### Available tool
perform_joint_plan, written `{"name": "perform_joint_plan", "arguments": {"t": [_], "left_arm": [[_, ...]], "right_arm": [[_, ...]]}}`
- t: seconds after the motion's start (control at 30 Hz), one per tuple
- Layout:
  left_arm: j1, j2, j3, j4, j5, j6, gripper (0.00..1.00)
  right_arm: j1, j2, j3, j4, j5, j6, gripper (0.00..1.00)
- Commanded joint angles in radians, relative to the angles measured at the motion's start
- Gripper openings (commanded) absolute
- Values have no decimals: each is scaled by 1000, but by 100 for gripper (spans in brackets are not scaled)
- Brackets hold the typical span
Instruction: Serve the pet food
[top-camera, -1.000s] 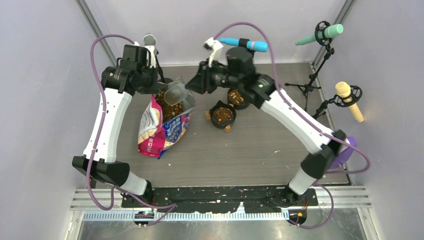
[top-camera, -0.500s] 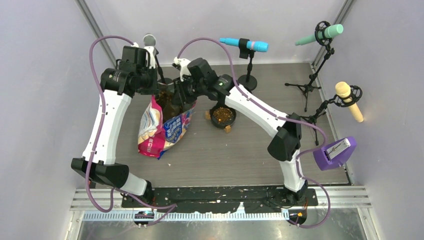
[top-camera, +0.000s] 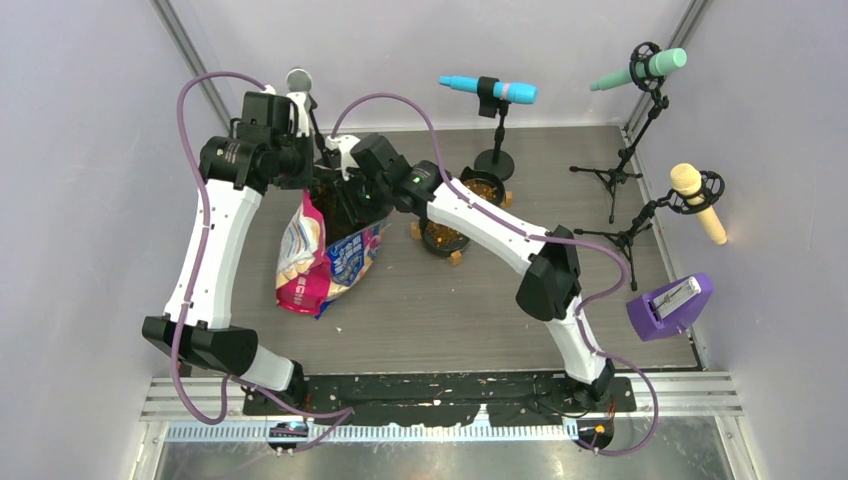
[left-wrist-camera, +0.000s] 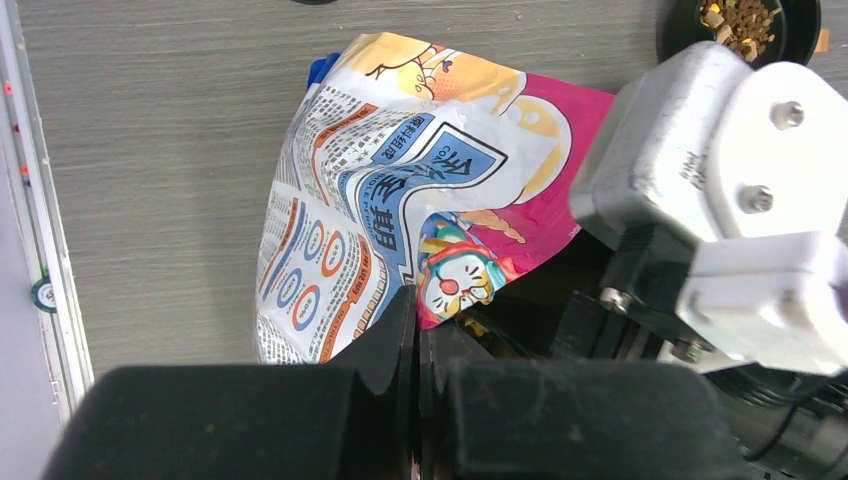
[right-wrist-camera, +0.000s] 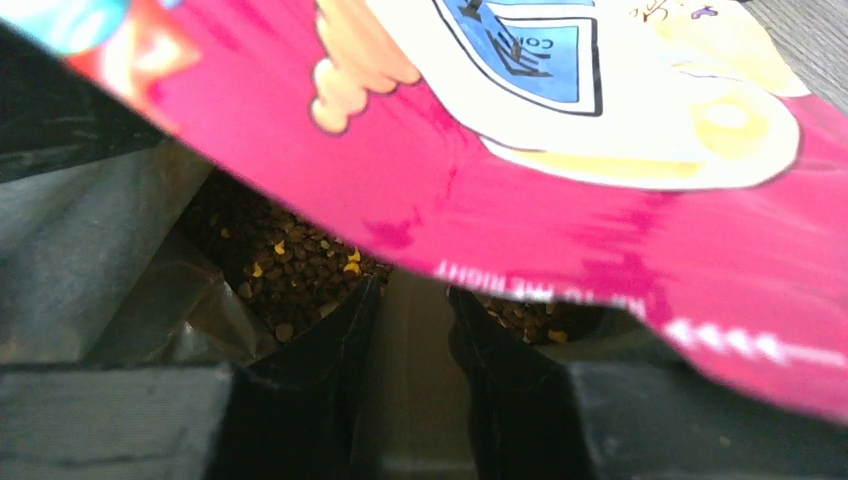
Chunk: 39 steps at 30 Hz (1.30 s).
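The pink-and-blue pet food bag (top-camera: 318, 268) lies left of centre with its mouth toward the back. My left gripper (left-wrist-camera: 415, 300) is shut on the bag's (left-wrist-camera: 400, 180) top edge and holds the mouth up. My right gripper (top-camera: 350, 200) reaches into that mouth. In the right wrist view it (right-wrist-camera: 412, 290) is shut on a greyish scoop handle (right-wrist-camera: 412, 380), and brown kibble (right-wrist-camera: 290, 260) lies just ahead under the pink bag wall (right-wrist-camera: 600, 180). The scoop's bowl is hidden inside the bag. Two black bowls (top-camera: 445, 235) (top-camera: 487, 187) to the right hold kibble.
Microphones on stands line the back and right: blue (top-camera: 490, 90), green (top-camera: 650, 65), yellow (top-camera: 697, 200), and a grey one (top-camera: 298, 80) behind the left arm. A purple device (top-camera: 672, 305) sits at the right edge. The right arm stretches over the nearer bowl.
My right arm has swung left from above the bowls to the bag, and the scoop has gone into the bag's mouth. The left gripper has stayed on the bag's edge.
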Motion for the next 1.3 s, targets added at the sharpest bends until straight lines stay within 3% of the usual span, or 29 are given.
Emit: {"name": "perform_joint_plan", "arguments": {"t": [0.0,0.27,0.7,1.03,1.27], "left_arm": [[8,-48,25,67,48,-25,0],[18,-48,15,71,53,-29,0],[25,-56,12,72,56,-28,0],[28,-60,9,72,52,-22,0],[35,-66,7,74,58,-22,0]], "right_arm": [[2,58,76,-78,-36,-35,5],[3,112,134,-90,-245,-1,5],[-67,2,-6,183,-567,256,5],[-123,-127,-135,331,-613,443,5],[-175,-291,-339,533,-611,565,5]]}}
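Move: From the right hand, which holds the scoop down in the bag's mouth, the pet food lies about 3 cm left, 1 cm ahead and 8 cm below. The left gripper, pinching the bag rim, is some 8 cm left, 6 cm ahead and 8 cm higher. The near bowl is about 19 cm right and 3 cm back, roughly 18 cm lower. From the left hand, the food lies about 5 cm back, 5 cm right and 16 cm below. Push the right gripper's scoop a little farther left and down into the food, 2 to 3 cm, then draw it back some 3 cm while turning the wrist about 35 degrees, so the fingers point nearly straight left and less steeply down. Lift it some 6 cm, easing right towards the end; keep both grips, the left holding the bag rim in place. ##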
